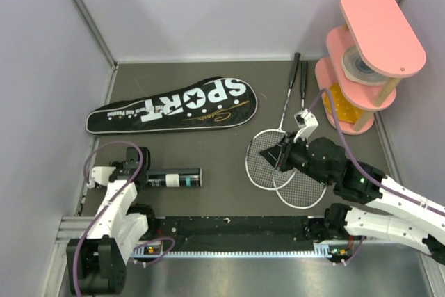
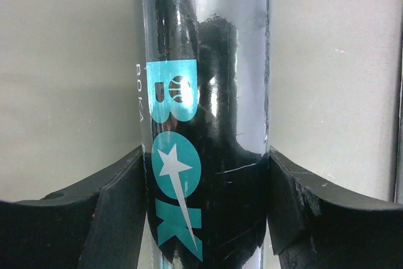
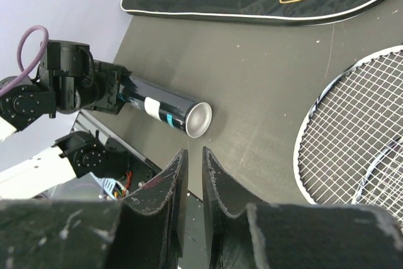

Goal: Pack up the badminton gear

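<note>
The black shuttle tube lies near the table's front left, silver cap toward the right. My left gripper is around its left end; both fingers press the tube's sides. Two white-framed rackets lie overlapped at centre right, handles pointing away. My right gripper hovers over the racket heads, its jaws a narrow slit apart, nothing between them. The black "SPORT" bag lies flat at the back left.
A pink tiered stand holding a tape roll stands at the back right corner. Grey walls enclose the table on three sides. A black rail runs along the near edge between the arm bases.
</note>
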### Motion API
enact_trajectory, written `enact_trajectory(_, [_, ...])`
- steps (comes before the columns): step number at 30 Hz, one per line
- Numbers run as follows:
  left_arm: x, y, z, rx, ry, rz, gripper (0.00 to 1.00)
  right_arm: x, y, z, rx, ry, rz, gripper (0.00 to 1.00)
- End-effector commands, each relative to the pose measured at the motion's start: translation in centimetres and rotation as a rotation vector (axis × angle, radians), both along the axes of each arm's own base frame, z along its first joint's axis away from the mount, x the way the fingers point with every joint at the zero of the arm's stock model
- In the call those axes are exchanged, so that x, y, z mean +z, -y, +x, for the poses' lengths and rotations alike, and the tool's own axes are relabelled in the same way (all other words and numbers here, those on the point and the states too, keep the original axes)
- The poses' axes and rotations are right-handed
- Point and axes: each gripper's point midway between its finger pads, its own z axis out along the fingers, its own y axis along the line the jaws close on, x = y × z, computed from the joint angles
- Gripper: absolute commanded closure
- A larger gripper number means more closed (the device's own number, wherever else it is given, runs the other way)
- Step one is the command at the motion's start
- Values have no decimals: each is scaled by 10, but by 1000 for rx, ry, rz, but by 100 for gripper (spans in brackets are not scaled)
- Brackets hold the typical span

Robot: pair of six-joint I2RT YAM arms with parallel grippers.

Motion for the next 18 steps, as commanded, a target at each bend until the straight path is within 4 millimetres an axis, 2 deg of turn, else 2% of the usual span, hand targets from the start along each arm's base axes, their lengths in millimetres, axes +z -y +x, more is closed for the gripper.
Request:
enact_trajectory(1, [13,-5,3,-46,-49,45,52,16,3,0,-13,23,69,86])
enact_trajectory(6, [6,0,3,-57,-61,7,34,17,6,-2,-12,28,80,87])
enact_trajectory(10, [5,3,4,-67,-60,-5,23,21,9,-2,-18,37,92,87])
enact_trajectory(12, [9,1,6,-71,-54,11,17,20,9,-3,-14,33,91,88])
enact_trajectory(13, [12,-1,7,-76,-46,22,10,18,9,-2,-15,31,87,88])
enact_trajectory(18, [38,-5,13,-133,-16,85,2,10,7,-2,-18,16,76,88])
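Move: The shuttlecock tube lies crosswise on or just above the table, still gripped between the left hand's fingers near its left end; its middle is about 10 cm to this hand's right, level ahead and at about the same height. The racket bag is some 30 cm ahead and 18 cm right, about 2 cm lower. From the right hand, the tube's middle is roughly 45 cm left, 1 cm ahead and 24 cm down. The tube is let go at the table: the left hand stays almost in place around it, easing down and right by about half a centimetre while its grip still holds. The fingers then spread from the tube's width to nearly fully open, the wrist turning about 5 degrees, and the hand just begins to lift at the end. ##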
